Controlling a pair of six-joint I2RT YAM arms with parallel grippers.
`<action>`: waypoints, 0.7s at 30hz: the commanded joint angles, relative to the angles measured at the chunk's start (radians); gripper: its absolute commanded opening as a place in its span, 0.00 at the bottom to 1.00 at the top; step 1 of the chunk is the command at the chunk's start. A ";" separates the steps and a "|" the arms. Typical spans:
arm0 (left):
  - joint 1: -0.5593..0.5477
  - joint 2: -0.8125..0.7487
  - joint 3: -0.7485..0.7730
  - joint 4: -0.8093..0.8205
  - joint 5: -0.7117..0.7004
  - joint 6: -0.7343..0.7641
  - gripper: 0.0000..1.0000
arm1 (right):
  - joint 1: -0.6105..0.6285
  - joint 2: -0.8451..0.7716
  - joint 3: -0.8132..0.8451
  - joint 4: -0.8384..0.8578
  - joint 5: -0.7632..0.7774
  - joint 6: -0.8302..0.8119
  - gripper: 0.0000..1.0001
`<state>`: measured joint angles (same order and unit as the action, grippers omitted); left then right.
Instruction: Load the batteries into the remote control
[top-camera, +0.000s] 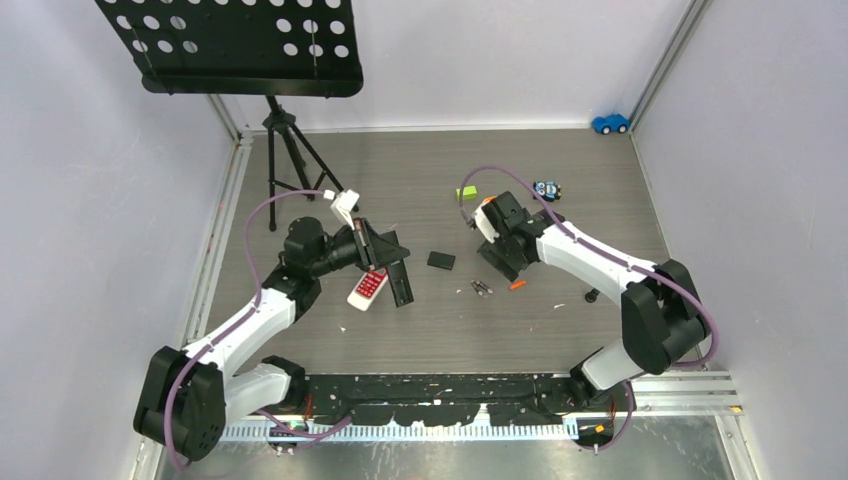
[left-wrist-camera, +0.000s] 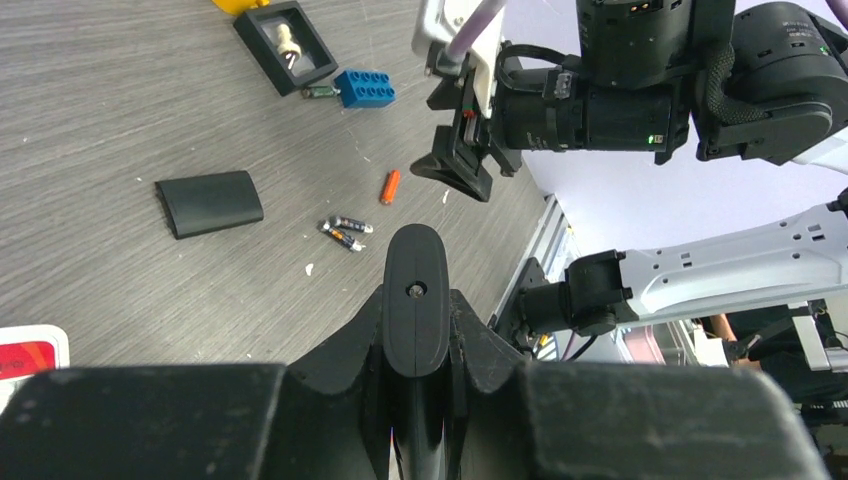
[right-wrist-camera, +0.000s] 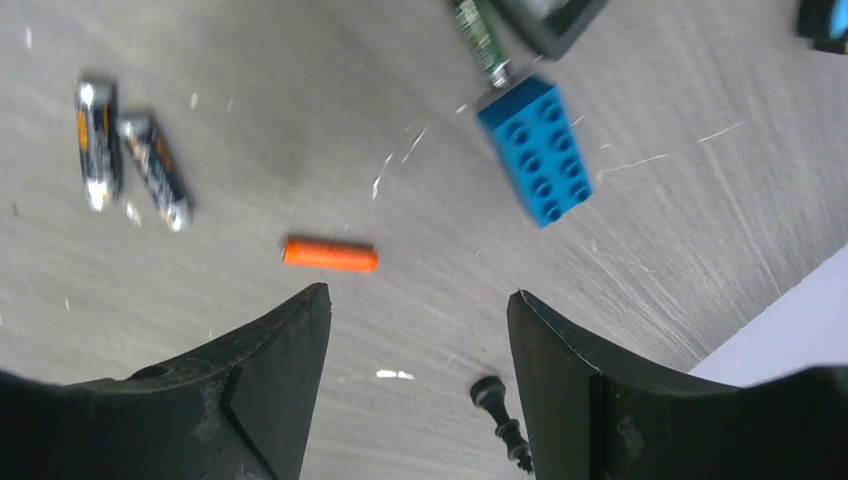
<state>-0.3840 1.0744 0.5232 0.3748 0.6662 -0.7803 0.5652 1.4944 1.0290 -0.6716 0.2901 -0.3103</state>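
Observation:
A white object with a red panel lies flat just left of my left gripper (top-camera: 401, 292). A corner of the white object (left-wrist-camera: 30, 355) shows at the lower left of the left wrist view. My left gripper (left-wrist-camera: 417, 240) is shut with the black remote control between its fingers. The dark pair of batteries (top-camera: 482, 288) and the orange battery (top-camera: 517, 286) lie mid-table. My right gripper (right-wrist-camera: 418, 300) hangs open above the table. The orange battery (right-wrist-camera: 330, 254) lies just beyond its left fingertip, and the dark batteries (right-wrist-camera: 125, 155) lie further left.
A black battery cover (top-camera: 441, 260) lies between the arms. A blue brick (right-wrist-camera: 535, 150), a green cylinder (right-wrist-camera: 478, 35) and a black open box (left-wrist-camera: 285, 45) lie beyond the batteries. A stubby black knob (right-wrist-camera: 497, 405) rests by my right finger. A music stand tripod (top-camera: 285, 150) stands at the back left.

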 joint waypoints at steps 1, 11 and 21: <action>-0.003 -0.020 0.039 -0.011 0.033 0.031 0.00 | -0.005 -0.038 0.016 -0.123 -0.110 -0.172 0.70; -0.003 0.012 0.043 0.009 0.024 0.041 0.00 | -0.005 -0.046 -0.070 -0.042 -0.206 -0.205 0.69; -0.001 0.057 0.026 0.100 0.058 -0.003 0.00 | -0.004 0.020 -0.113 0.035 -0.118 -0.258 0.68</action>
<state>-0.3840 1.1221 0.5232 0.3706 0.6857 -0.7605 0.5625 1.5009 0.9321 -0.7006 0.1299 -0.5259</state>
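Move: The orange battery lies on the table about 6 cm below my open right hand, some 2 cm back and roughly in line sideways. From that hand the pair of dark batteries is about 8 cm left and 3 cm back, and the blue brick some 7 cm ahead and 3 cm right. From my left hand, which holds the remote, the orange battery is about 27 cm right, 3 cm ahead and 18 cm below. I draw my right hand back about 3.5 cm and bring it down nearly 4 cm onto the orange battery from above, pulling back first and sinking more towards the end. As it goes I turn it some 15 degrees counter-clockwise and tip the fingers about 10 degrees steeper, keeping them open. My left hand keeps hold of the remote and sinks only some 1.5 cm. ##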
